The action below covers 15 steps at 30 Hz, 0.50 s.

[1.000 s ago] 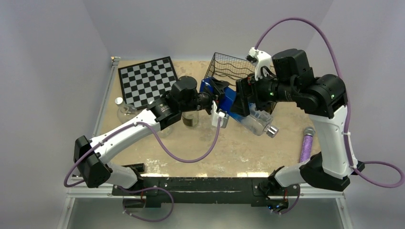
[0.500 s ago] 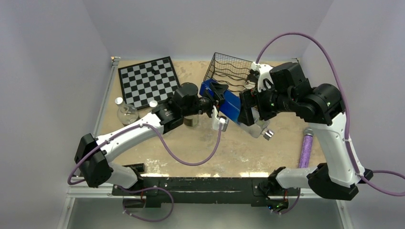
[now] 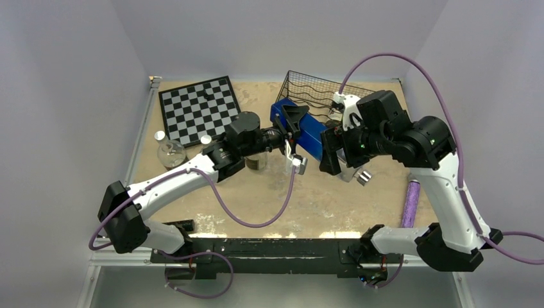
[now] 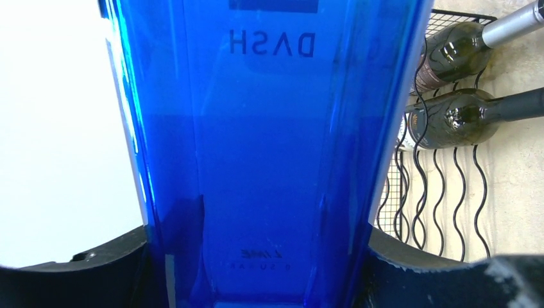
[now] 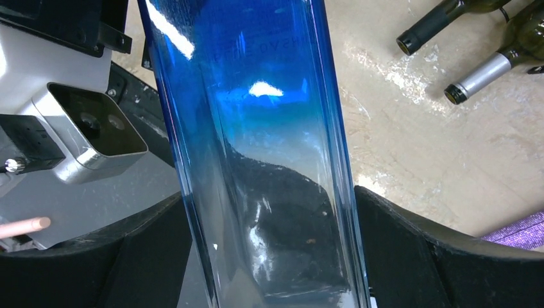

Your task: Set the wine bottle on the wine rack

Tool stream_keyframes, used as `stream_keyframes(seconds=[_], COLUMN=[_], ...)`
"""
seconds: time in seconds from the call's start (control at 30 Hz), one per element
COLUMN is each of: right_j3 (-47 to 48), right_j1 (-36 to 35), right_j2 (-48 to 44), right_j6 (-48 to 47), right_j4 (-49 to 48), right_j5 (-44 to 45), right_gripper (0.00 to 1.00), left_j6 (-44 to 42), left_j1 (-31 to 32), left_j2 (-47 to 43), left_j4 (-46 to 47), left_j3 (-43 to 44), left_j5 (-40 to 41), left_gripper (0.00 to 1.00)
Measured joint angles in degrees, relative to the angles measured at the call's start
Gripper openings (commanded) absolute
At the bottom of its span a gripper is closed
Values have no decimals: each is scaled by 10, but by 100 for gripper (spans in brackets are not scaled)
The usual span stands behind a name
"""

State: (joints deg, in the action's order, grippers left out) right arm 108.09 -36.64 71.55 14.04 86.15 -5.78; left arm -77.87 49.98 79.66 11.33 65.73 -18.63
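Observation:
The wine bottle [image 3: 309, 136] is a square-sided bottle, blue at the base and fading to clear glass toward its silver cap. It hangs over the table in front of the wine rack [image 3: 308, 90]. My left gripper [image 3: 296, 126] is shut on its blue end, and that end fills the left wrist view [image 4: 269, 128]. My right gripper [image 3: 333, 153] sits on the clear part [image 5: 269, 160], with both black fingers pressed against the bottle's sides. Two dark bottles [image 4: 459, 115] lie in the black wire rack [image 4: 442, 186].
A chessboard [image 3: 199, 109] lies at the back left. A round glass flask [image 3: 170, 151] and a jar [image 3: 255, 160] stand near the left arm. A purple tube [image 3: 410, 196] lies at the right. The rack's bottle necks [image 5: 481, 77] stick out over the table.
My right arm has come down and toward the near side, so its gripper sits further along the bottle toward the cap. The left gripper has kept its hold on the blue end.

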Motion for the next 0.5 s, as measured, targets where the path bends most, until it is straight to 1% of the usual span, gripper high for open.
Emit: stream_keyframes(seconds=[0.17, 0.27, 0.3, 0.4, 0.43, 0.5], right_j3=[-12, -27, -30, -33, -33, -33], right_j1=[-2, -5, -6, -6, -9, -11], right_j2=[-3, -12, -15, -19, -20, -19], right_j6=[2, 0, 1, -3, -8, -7], right_j4=[-6, -17, -19, -22, -22, -23], right_j5=[0, 4, 6, 8, 6, 11], right_gripper=[84, 75, 69, 57, 55, 54], left_j6=[-8, -10, -11, -10, -8, -8], left_j1=[0, 1, 2, 4, 4, 4], left_j2=[0, 0, 0, 0, 0, 0], left_j4=[0, -2, -2, -2, -3, -4], left_j3=[0, 0, 0, 0, 0, 0], left_j5=[8, 14, 15, 18, 19, 22], left_gripper=[0, 0, 0, 0, 0, 0])
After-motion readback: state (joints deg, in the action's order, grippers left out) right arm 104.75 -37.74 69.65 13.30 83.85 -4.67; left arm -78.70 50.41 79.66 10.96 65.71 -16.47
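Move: The left hand already holds the blue bottle near its base. The bottle slants rightward and back from there, its middle about 7 cm right of that hand, 6 cm back and 1 cm lower. From the open right hand, the bottle's middle is some 4 cm ahead, 3 cm left and 1 cm down. The rack's middle is about 26 cm ahead of the right hand, 4 cm right and 28 cm down; the two racked wine bottles are roughly 22 cm ahead, 8 cm right and equally low. Sinking barely half a centimetre and otherwise staying in place, the right hand shuts its wide-open fingers by about a quarter of their range, until they pinch the clear, cap-end half of the blue bottle by its sides. The left hand stays put and keeps its grip near the base, holding the bottle up for this second grasp. ##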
